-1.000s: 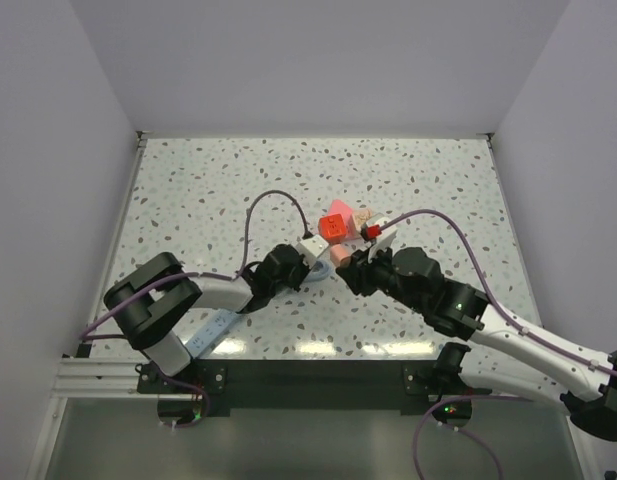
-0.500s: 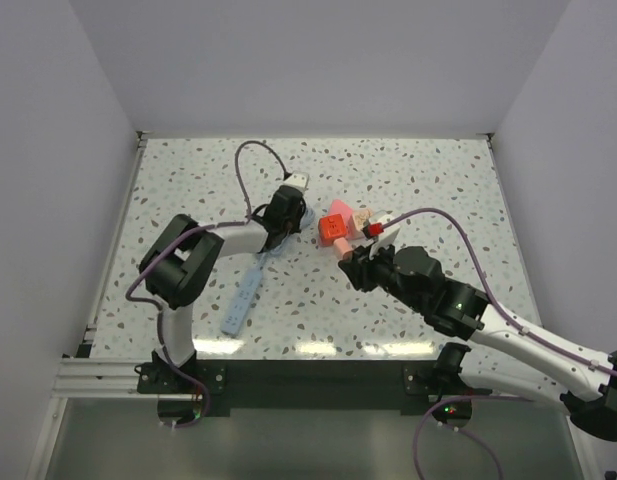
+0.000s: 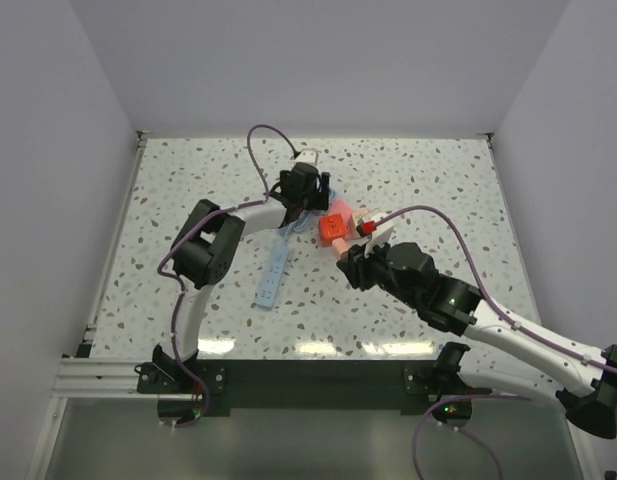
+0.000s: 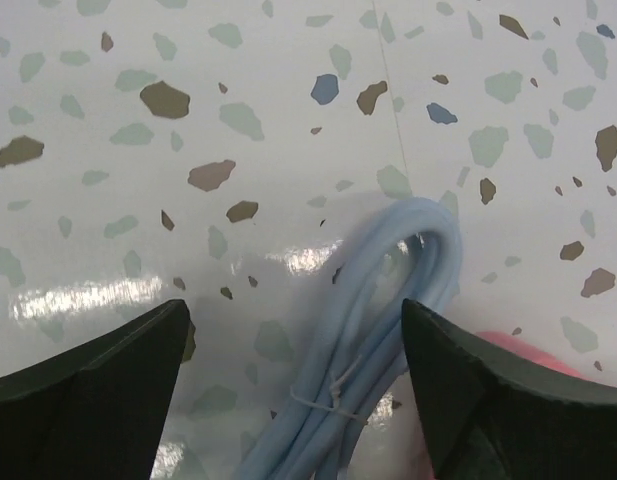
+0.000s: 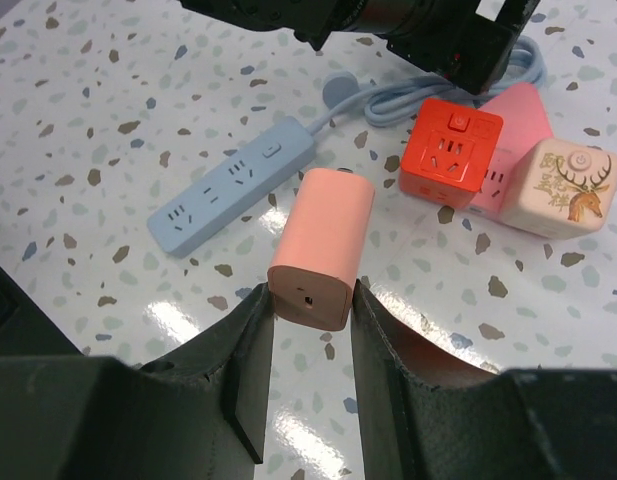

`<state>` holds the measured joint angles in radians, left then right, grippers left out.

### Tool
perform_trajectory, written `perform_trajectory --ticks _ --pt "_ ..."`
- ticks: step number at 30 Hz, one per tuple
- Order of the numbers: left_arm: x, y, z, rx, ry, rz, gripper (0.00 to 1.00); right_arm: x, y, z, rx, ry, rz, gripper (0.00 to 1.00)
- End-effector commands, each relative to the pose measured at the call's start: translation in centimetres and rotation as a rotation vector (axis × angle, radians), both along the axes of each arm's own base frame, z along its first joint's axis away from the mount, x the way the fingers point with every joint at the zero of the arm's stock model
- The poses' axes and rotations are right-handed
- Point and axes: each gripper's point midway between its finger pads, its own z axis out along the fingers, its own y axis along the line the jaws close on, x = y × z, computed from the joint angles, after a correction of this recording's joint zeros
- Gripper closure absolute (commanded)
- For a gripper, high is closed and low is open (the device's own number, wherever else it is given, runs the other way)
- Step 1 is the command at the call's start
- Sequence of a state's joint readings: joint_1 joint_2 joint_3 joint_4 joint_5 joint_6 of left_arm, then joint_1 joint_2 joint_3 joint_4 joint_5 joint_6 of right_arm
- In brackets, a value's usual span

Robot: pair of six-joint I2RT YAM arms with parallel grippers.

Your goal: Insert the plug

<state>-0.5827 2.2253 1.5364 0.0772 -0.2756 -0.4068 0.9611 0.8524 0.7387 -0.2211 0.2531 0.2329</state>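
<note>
The plug (image 5: pixel 323 245) is a small salmon-orange block, and my right gripper (image 5: pixel 308 300) is shut on its near end, holding it well above the table. A light-blue power strip (image 5: pixel 233 185) lies just beyond it, sockets up; in the top view the power strip (image 3: pixel 273 270) lies left of my right gripper (image 3: pixel 350 262). My left gripper (image 3: pixel 306 185) hovers at the far end of the strip's cord. Its jaws stand open over the bundled blue cable (image 4: pixel 388 290), touching nothing.
A bright red socket cube (image 5: pixel 450 150), a flat pink triangle (image 5: pixel 518 110) and a beige cube with a deer print (image 5: pixel 573 185) cluster right of the strip's cable. In the top view the red cube (image 3: pixel 335 228) sits between the two grippers.
My left arm swung away from me, dragging the power strip along by its cable, then opened and let the cable go. The right gripper barely moved, still holding the plug.
</note>
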Motion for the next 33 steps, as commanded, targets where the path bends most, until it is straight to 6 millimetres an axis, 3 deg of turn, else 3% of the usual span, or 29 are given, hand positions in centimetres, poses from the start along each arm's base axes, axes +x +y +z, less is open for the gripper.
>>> perform_trajectory --ticks 1,4,5,6,7,8,9,10,11,12,13,14,15,16,17,20,21,23,24,27,33 --pt "-0.1 0.3 5.7 -0.090 -0.099 -0.005 0.03 0.2 1.8 2.0 0.015 -0.038 0.078 1.00" --pt "-1.2 1.8 7.3 -0.080 -0.123 -0.020 0.00 -0.6 2.9 1.7 -0.025 -0.041 0.191 1.00" --pt "-1.6 2.5 10.4 -0.098 -0.176 -0.027 0.00 -0.5 3.1 1.8 -0.051 -0.051 0.222 1.00" --pt "-3.0 3.2 9.7 -0.093 -0.158 -0.049 0.00 -0.9 3.3 1.6 -0.061 -0.041 0.262 1.00" --pt "-3.4 4.1 13.1 -0.130 -0.225 -0.056 0.00 -1.2 3.7 2.0 -0.058 -0.045 0.303 1.00" --pt "-4.1 4.7 14.0 -0.137 -0.245 -0.074 0.00 -1.1 3.8 1.9 -0.071 -0.050 0.326 1.00" --pt "-5.8 5.2 12.9 -0.151 -0.234 -0.113 0.00 -1.6 4.2 2.2 -0.055 -0.042 0.380 1.00" --pt "-6.8 6.1 15.7 -0.185 -0.296 -0.132 0.00 -1.8 4.6 3.0 -0.038 -0.045 0.416 1.00" --pt "-7.9 6.4 16.1 -0.191 -0.317 -0.167 0.00 -1.3 4.4 3.3 -0.043 -0.057 0.438 1.00" --pt "-10.3 6.5 13.8 -0.200 -0.280 -0.232 0.00 -1.2 4.6 2.9 -0.051 -0.033 0.468 1.00" --pt "-11.3 6.8 17.1 -0.248 -0.393 -0.264 0.00 -1.9 5.3 3.9 -0.028 -0.030 0.541 1.00" --pt "-12.5 6.9 17.3 -0.263 -0.419 -0.296 0.00 -1.7 5.3 3.9 -0.045 -0.037 0.567 1.00" --pt "-14.6 7.1 15.4 -0.275 -0.395 -0.346 0.00 -1.7 5.4 2.5 -0.085 0.017 0.590 1.00" --pt "-15.6 7.4 17.9 -0.306 -0.480 -0.364 0.00 -1.5 5.7 3.4 -0.087 0.010 0.603 1.00" --pt "-16.9 7.8 16.4 -0.308 -0.461 -0.374 0.00 -1.4 5.6 2.7 -0.123 0.034 0.613 1.00" --pt "-19.1 8.7 18.2 -0.342 -0.531 -0.385 0.00 0.1 6.2 2.4 -0.139 0.089 0.585 1.00" --pt "-19.6 9.4 17.2 -0.342 -0.520 -0.355 0.00 0.3 6.5 2.3 -0.132 0.111 0.585 1.00" --pt "-20.1 10.6 17.2 -0.357 -0.526 -0.295 0.00 0.9 7.6 2.0 -0.110 0.178 0.569 1.00" --pt "-19.8 12.0 15.4 -0.327 -0.486 -0.208 0.00 1.3 7.9 1.7 -0.109 0.201 0.554 1.00" --pt "-20.0 14.4 12.5 -0.282 -0.422 -0.077 0.00 2.1 8.3 0.3 -0.122 0.271 0.510 1.00" --pt "-21.5 16.4 5.8 -0.269 -0.236 0.058 0.02 3.3 8.5 -1.3 -0.089 0.352 0.391 1.00"
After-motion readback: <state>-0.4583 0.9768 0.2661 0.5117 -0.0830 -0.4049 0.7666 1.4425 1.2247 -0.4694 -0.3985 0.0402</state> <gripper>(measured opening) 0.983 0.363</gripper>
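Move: For the left hand, just opened at the cable bundle's far end, the power strip's middle lies about 23 cm back, 10 cm left and slightly below; the bundle's middle is 6 cm back and 2 left, the round blue plug 11 back and 8 left. From the right hand, holding the peach block, the strip is about 7 cm ahead, 16 left and 19 lower, with the red cube 18 ahead, 2 left and 17 lower. The left hand finishes opening and leaves the cable bundle, drawing back some 20 cm and left about 15, arching up roughly 16 cm as its fingers tip flatter, then sinking 7 cm, wide open, to just left of and above the power strip. Meanwhile the right hand keeps its grip on the peach block and carries it about 8 cm left and a little forward towards the strip, dipping, rising and ending slightly lower, while the wrist swings some 30 degrees counter-clockwise and tips the block further down. ##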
